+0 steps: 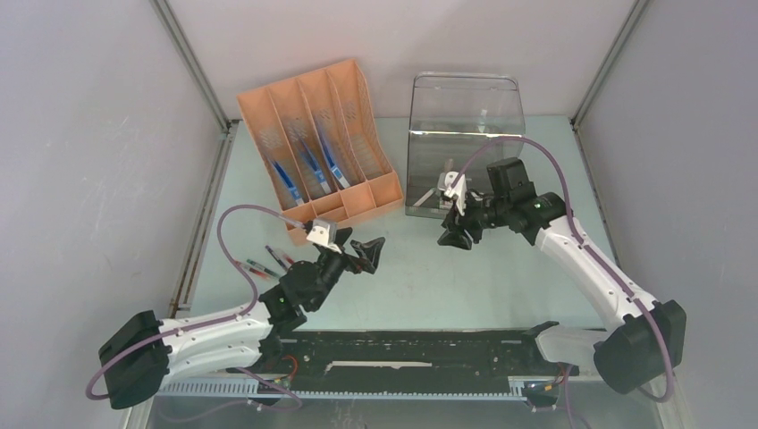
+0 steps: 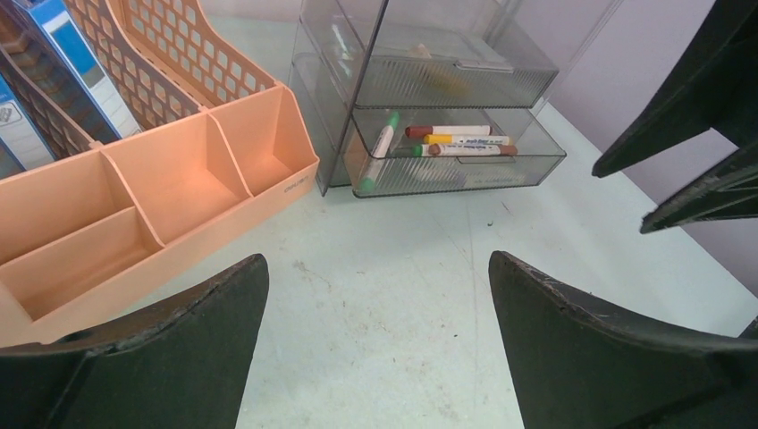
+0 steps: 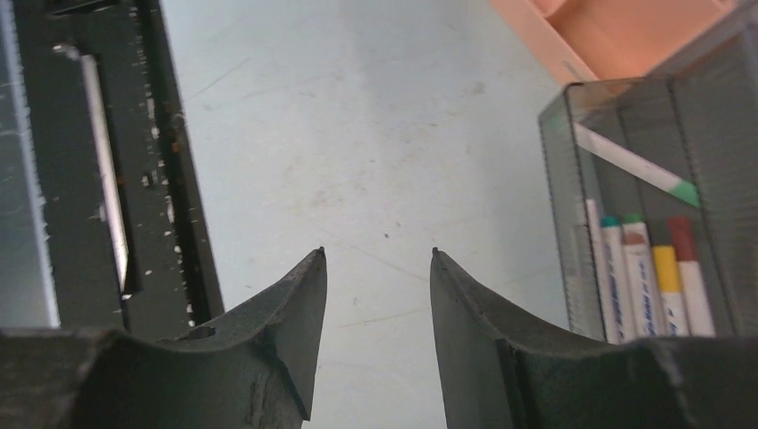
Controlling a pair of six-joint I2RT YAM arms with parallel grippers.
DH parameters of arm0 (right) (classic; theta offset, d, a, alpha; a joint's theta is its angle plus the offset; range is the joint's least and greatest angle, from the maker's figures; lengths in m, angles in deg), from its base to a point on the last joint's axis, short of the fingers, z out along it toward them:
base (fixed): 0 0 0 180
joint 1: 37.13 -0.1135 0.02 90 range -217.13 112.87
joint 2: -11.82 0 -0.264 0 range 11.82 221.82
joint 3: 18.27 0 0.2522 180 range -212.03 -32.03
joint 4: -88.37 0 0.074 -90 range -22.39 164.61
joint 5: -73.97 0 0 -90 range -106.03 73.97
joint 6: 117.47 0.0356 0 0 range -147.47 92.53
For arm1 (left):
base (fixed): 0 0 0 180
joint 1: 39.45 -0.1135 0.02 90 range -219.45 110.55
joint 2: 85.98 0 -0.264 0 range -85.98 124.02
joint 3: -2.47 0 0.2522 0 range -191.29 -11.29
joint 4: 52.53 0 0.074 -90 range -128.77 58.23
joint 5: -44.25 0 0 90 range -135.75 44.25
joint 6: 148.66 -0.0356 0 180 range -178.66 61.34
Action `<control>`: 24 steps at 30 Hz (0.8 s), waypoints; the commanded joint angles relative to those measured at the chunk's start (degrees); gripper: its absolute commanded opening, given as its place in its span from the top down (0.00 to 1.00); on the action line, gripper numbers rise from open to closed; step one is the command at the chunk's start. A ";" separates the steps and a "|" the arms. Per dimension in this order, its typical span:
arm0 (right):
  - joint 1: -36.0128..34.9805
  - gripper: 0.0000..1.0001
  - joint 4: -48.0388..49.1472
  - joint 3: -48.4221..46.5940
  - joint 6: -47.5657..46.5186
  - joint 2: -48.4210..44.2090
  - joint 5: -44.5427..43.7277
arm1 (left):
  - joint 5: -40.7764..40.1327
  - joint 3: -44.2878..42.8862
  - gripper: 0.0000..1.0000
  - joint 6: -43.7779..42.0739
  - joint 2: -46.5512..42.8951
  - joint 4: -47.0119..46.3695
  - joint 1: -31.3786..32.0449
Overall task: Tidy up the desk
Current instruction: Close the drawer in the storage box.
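The desk [image 1: 420, 277] is a pale mint-green top. My left gripper [image 1: 368, 253] hangs over it just in front of the orange organizer [image 1: 317, 143], fingers wide open with only bare desk between them [image 2: 377, 259]. My right gripper [image 1: 456, 234] hovers beside the pulled-out lower drawer [image 2: 456, 165] of the clear drawer unit [image 1: 465, 143]. Its fingers stand open with nothing between them [image 3: 377, 252]. Several coloured markers [image 3: 666, 286] lie in that drawer. A few loose pens [image 1: 273, 261] lie on the desk left of my left arm.
Blue folders [image 1: 308, 170] stand in the organizer's slots, and its front compartments [image 2: 170, 179] hold nothing. A black rail strip [image 1: 402, 353] runs along the desk's front edge. Aluminium frame rails [image 1: 201, 232] border the left side.
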State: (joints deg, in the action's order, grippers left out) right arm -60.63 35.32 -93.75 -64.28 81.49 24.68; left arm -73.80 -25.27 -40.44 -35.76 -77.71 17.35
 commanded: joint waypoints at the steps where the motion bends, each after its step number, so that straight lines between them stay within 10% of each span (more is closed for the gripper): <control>1: 0.29 0.46 -5.13 -2.13 -7.64 1.31 7.85 | 1.03 -2.05 0.00 1.29 1.29 -2.82 -0.46; 14: -0.44 0.41 1.20 11.77 -31.08 -4.04 2.03 | 1.83 -3.43 0.00 1.41 4.22 -2.85 -0.46; 24: -0.65 0.49 11.87 15.13 -31.43 -1.11 -10.84 | 2.85 -4.45 0.00 1.39 5.70 -2.83 -0.63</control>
State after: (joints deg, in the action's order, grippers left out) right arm -60.88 40.24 -78.54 -93.44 78.56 20.46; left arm -72.03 -27.02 -39.55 -30.65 -78.48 17.04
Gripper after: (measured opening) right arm 0.545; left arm 0.996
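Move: The open bottom drawer of the storage box, with markers in it, lies about 12 cm ahead of the right hand, straight on, and some 9 cm lower. The closed drawer above it is roughly 19 cm ahead and 2 cm below the hand; the orange organizer's front compartments are some 10 cm ahead, 25 cm left and 11 cm down. From the left hand, the open drawer is about 15 cm ahead, 18 cm right and 9 cm lower. Half open, the right hand sinks about 8 cm in front of the open drawer, easing back, then forward. ##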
